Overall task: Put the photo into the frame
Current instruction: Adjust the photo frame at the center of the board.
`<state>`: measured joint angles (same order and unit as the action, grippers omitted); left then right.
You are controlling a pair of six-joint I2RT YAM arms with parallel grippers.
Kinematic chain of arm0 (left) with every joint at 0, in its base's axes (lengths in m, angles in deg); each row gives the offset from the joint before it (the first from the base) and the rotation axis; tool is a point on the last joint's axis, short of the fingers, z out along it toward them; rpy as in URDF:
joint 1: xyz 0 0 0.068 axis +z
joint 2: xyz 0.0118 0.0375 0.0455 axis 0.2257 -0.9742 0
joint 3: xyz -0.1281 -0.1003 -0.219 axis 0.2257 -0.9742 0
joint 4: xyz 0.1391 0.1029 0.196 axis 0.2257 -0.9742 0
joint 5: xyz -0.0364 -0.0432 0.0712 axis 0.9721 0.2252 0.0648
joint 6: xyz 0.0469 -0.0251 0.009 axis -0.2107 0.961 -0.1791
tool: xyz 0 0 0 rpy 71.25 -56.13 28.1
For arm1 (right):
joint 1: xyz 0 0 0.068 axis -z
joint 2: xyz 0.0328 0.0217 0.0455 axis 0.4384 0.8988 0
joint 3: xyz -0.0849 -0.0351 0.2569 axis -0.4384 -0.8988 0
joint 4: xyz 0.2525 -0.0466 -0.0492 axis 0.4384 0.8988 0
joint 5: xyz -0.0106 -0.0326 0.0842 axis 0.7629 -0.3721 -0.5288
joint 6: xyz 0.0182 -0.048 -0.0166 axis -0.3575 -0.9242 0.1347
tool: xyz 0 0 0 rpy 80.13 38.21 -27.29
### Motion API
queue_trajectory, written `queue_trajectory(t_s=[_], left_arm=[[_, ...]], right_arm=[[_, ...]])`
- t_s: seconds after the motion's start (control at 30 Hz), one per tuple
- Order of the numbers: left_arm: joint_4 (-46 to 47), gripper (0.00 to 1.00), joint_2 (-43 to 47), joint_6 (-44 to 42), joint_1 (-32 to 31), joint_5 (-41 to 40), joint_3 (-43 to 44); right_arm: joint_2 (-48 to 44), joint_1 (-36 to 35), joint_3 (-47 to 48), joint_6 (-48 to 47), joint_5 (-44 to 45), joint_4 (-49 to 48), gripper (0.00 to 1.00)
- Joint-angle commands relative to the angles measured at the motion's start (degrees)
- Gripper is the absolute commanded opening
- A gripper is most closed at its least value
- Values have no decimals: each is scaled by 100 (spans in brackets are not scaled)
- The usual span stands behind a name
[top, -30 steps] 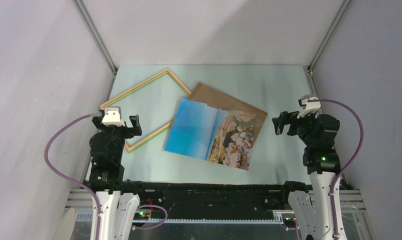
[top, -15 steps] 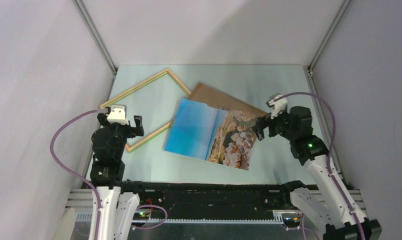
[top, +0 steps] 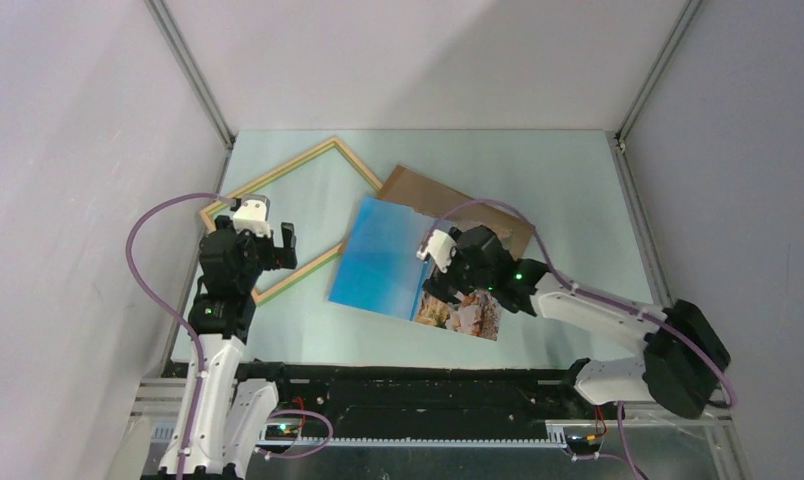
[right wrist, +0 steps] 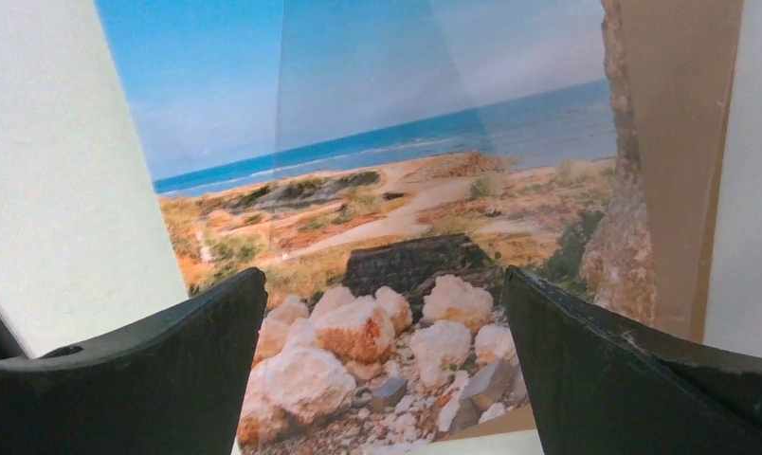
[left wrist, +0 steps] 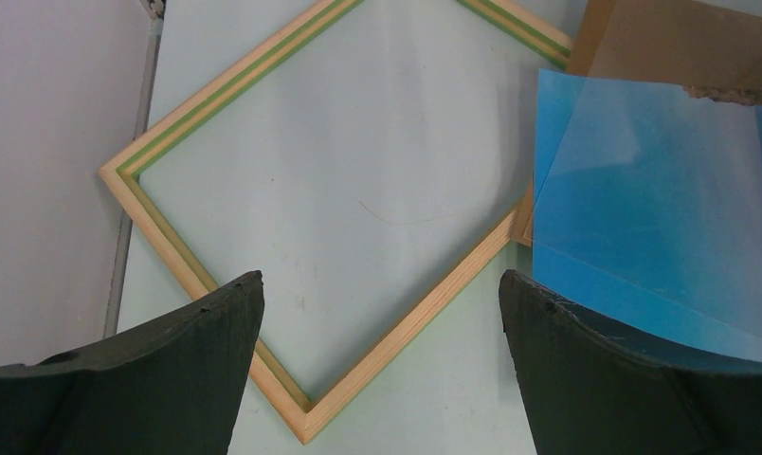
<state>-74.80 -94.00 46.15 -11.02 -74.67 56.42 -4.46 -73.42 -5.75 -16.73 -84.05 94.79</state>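
The frame (top: 278,172) lies flat at the left as a diamond, pale wood with a green strip (left wrist: 406,327). The photo (top: 388,265) of blue sky, sea and pale rocks lies face up right of it, resting on the brown backing board (top: 448,195). My left gripper (top: 283,250) hangs open above the frame's near corner (left wrist: 379,277), nothing between its fingers. Over the rocky right end of the photo (right wrist: 406,190) hovers my right gripper (top: 443,288), open and empty (right wrist: 385,275).
A clear sheet (right wrist: 434,85) lies over part of the photo's sky. The backing board (right wrist: 680,142) sticks out past the photo's far and right edges. White enclosure walls (top: 98,150) close in the pale green table (top: 558,180) on three sides.
My right arm has swung left from the table's right side to above the photo's rocks. My left gripper has moved down towards the frame's near corner. Both stayed open.
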Motion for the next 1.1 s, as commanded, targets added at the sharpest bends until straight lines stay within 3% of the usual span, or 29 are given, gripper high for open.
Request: queue_trajectory(t_s=[0.0, 0.2, 0.4, 0.73, 1.07], left_arm=[[124, 98, 43, -131, 24, 120, 343], [126, 98, 65, -159, 18, 115, 335], [195, 98, 39, -177, 22, 107, 307], [313, 98, -602, -229, 22, 106, 312], [679, 98, -1895, -118, 12, 524, 324]], right_arm=[[600, -759, 474, -262, 580, -713, 100], [1668, -1446, 953, -269, 940, -912, 100], [2503, -1572, 1666, -135, 1245, -1040, 100], [3245, -1506, 2332, 65, 1463, -1602, 97], [3760, -828, 3697, 1260, 1128, -537, 97]])
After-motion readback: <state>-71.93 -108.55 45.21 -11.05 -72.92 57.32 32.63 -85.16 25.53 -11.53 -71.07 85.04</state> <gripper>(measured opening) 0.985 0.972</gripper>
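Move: The frame lies flat with its middle some 13 cm ahead of the left hand, about 3 cm to its right and 21 cm below. From the right hand that middle is about 33 cm left, 16 cm ahead and 13 cm below. The photo's middle is nearly under the right hand, some 2 cm ahead and 1 cm left; the brown backing board, partly beneath it, centres about 9 cm ahead and 3 cm right. Touching nothing that can be seen, the open right hand heads for the frame's near side, sweeping some 17 cm left over the photo. It sinks about 4 cm and draws back a little at first, then swings forward and rises again. The left hand, also open, mostly waits, then sinks about 5 cm and eases 3 cm forward over the frame, tipping down some 10 degrees. ##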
